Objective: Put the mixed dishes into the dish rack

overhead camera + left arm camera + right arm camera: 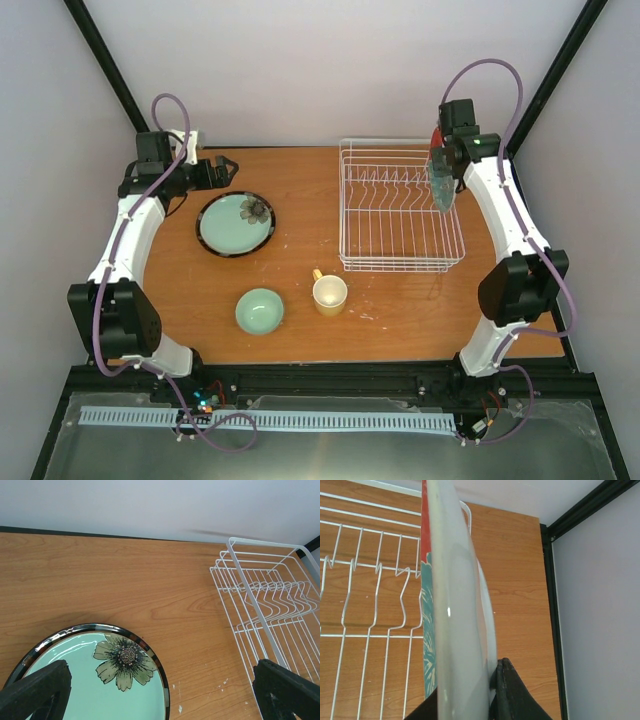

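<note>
My right gripper [441, 172] is shut on a red plate with a teal flower [438, 180] and holds it on edge over the right side of the white wire dish rack [347, 205]. In the right wrist view the plate [455, 605] stands upright between the fingers [512, 695], with the rack's slots [370, 595] to its left. My left gripper [225, 170] is open and empty at the back left, just behind a mint-green dark-rimmed plate [236, 223]. That plate [95, 680] lies flat below the left gripper [160, 695]. A mint bowl [260, 310] and a cream mug [329, 294] stand near the front.
The rack [265, 600] has no dishes in it. A black frame post [580, 510] and the wall run close behind the right arm. Bare wood lies between the mint plate and the rack.
</note>
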Controlling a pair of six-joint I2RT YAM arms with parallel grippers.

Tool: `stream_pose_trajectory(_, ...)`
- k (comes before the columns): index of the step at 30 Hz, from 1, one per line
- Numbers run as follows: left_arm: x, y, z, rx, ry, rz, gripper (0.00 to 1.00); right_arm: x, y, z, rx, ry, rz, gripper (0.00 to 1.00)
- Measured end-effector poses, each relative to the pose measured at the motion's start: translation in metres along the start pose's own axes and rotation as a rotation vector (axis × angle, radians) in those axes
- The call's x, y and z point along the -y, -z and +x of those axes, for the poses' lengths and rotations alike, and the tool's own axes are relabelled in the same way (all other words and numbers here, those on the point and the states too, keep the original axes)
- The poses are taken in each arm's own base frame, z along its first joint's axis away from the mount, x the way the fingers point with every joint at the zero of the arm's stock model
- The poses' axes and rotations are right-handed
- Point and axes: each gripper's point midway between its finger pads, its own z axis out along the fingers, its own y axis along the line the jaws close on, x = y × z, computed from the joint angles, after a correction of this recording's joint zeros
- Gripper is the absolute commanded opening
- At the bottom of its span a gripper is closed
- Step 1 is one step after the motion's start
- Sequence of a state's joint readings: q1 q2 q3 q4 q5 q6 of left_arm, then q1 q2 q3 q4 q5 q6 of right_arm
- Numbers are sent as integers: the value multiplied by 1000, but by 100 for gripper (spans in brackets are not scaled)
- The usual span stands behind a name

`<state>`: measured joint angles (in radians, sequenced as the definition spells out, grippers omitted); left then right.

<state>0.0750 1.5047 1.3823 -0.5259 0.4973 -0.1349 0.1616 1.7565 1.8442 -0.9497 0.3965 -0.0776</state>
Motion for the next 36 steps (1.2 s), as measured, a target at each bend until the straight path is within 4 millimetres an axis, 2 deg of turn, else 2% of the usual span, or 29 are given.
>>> stream_pose_trajectory(4, -1, -1, 1, -2, 1, -3, 100, -2, -9, 2, -13, -15, -23, 3)
stream_pose_trajectory(13, -7, -6, 4, -15, -2, -21, 100, 10, -33, 9, -48, -65, -20, 3)
stream_pose_trajectory(22, -19, -21, 17, -66, 20, -38, 100, -7, -67, 10, -96, -89, -71, 3)
stream_pose_trajectory(28, -22, -24, 21, -82, 23, -45, 100, -11, -77, 4, -95, -102, -75, 3)
stream_pose_trajectory(36, -23, -23, 19, -81, 12, -56, 100, -12, -79, 5, -98, -106, -74, 3)
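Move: The right hand holds the red-and-teal flowered dish on edge above the rack. The rack's right-end slots lie about 5 cm ahead of the hand, level sideways and 14 cm below; the rack's middle is some 10 cm left and 1 cm back, the mug 26 cm back and 27 cm left. From the open left hand, the black-rimmed plate is 19 cm below, 2 cm back and 2 cm left, the bowl 25 cm back and 5 cm right. Still pinching the upright flowered dish, the right hand lowers it about 6 cm into the rack's right-end slots while easing some 5 cm forward, with a slight early shift right and a small wrist roll that lifts the hand's left side; the fingers keep their grip. Meanwhile the wide-open left hand sinks roughly 3.5 cm towards the black-rimmed plate, tipping down a little, without touching it. ##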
